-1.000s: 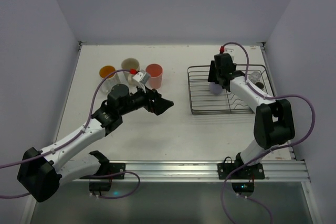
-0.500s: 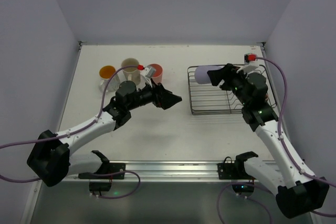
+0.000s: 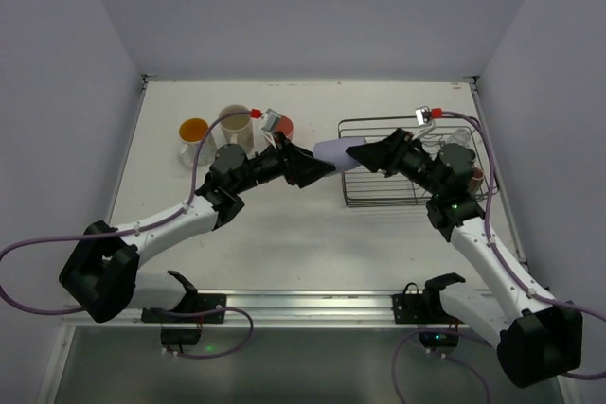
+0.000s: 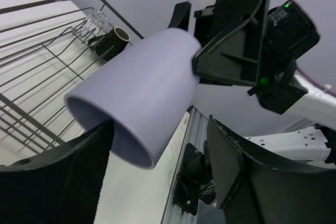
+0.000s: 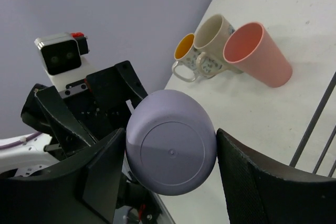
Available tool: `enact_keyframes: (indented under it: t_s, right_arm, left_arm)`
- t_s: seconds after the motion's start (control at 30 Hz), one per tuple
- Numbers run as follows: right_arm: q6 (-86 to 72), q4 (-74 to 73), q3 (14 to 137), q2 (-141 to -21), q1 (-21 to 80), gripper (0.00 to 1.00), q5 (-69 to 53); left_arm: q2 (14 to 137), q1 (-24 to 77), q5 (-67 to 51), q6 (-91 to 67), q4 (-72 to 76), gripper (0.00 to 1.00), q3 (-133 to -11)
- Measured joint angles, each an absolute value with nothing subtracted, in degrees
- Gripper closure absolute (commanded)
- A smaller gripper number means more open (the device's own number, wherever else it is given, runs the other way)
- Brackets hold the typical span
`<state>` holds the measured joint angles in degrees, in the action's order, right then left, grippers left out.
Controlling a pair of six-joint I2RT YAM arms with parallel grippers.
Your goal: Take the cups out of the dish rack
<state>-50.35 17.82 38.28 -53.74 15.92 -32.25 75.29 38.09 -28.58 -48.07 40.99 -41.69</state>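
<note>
The lavender cup [image 3: 336, 153] hangs on its side in the air just left of the dish rack [image 3: 398, 203], between both arms. My right gripper [image 3: 365, 153] is shut on its base end; in the right wrist view both fingers press the sides of the cup [image 5: 170, 148]. My left gripper [image 3: 322, 167] reaches in from the left, jaws open around the cup's mouth [image 4: 142, 87], with a gap still showing on one side. A small brown cup [image 4: 116, 38] lies in the rack. The orange-inside cup [image 3: 193, 130], cream mug [image 3: 236, 120] and salmon-red cup [image 5: 257, 53] stand on the table at back left.
The rack's wire side [image 4: 42, 61] lies right behind the lavender cup. A clear glass [image 3: 461, 136] sits at the rack's far right. The metal rail [image 3: 379, 305] runs along the table's near edge.
My right arm has lifted the lavender cup out of the rack and carried it left. My left arm has reached right to meet it, and its jaws have narrowed around the cup's mouth.
</note>
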Motion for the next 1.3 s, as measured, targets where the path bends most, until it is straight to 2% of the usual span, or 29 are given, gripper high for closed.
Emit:
enact_keyframes:
  t_s: [0.1,0.13,0.17,0.2,0.23,0.37,0.4,0.63,0.87,1.03,1.3]
  right_arm:
    - [-53.1,21.15,36.95,-56.53,16.84,0.69,-33.98]
    - [-54.39,22.48,36.67,-57.43,17.12,0.67,-34.57]
    - [-55.33,24.01,36.56,-58.08,17.34,0.65,-35.0]
    - [-55.99,24.88,36.42,-58.54,17.28,0.6,-34.98]
    - [-57.01,25.74,36.12,-59.09,17.15,0.44,-34.87]
    - [-57.12,25.69,35.99,-59.99,17.61,0.05,-34.41]
    - [-56.77,24.84,35.99,-59.96,17.74,0.01,-34.15]
    - [-48.27,10.24,36.75,-56.29,17.89,0.01,-26.76]
    - [-40.62,-0.4,37.85,-47.83,17.89,0.01,-17.39]
    - [-36.88,-4.38,38.68,-44.56,17.91,0.01,-13.98]
    - [-34.92,-6.57,38.68,-43.72,17.91,0.01,-12.75]
  left_arm:
    - [75.42,38.2,-28.21,-49.34,42.74,0.61,-41.69]
    - [75.42,38.17,-27.55,-49.41,42.76,0.84,-41.67]
    - [75.42,38.0,-26.92,-49.71,42.26,0.92,-41.6]
    - [75.42,37.91,-27.27,-50.41,43.11,0.98,-41.47]
    - [74.94,38.09,-27.59,-50.68,44.18,1.0,-41.5]
    - [73.21,38.65,-23.79,-47.48,39.97,1.0,-43.2]
    - [73.19,38.65,-22.26,-45.8,37.04,1.0,-44.84]
    - [78.59,38.65,-8.8,-31.38,10.68,1.0,-67.9]
    - [94.76,38.65,0.6,-21.8,-9.23,1.0,-88.27]
    - [104.47,39.0,5.19,-18.79,-20.71,1.0,-92.82]
    - [109.75,41.06,9.19,-16.27,-30.72,1.0,-97.73]
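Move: The purple cup, held near its base by the right gripper, has its middle about 5 cm to the right of the left gripper, 4 cm ahead and 2 cm up. It lies some 4 cm left of the right gripper and 1 cm ahead. From the left gripper, the pink cup stands roughly 18 cm ahead and 11 cm left, the cream mug 21 cm ahead and 23 cm left, and the dish rack's middle 16 cm ahead and 26 cm right, all over 20 cm below. Close the left gripper on the purple cup's wall at the rim, then open the right gripper to let go and draw it back down and to the right. Carry the cup up and about 15 cm forward towards the pink cup, then lower it steeply, some 18 cm from the top of the arc, tipping the fingers down about 60 degrees. ##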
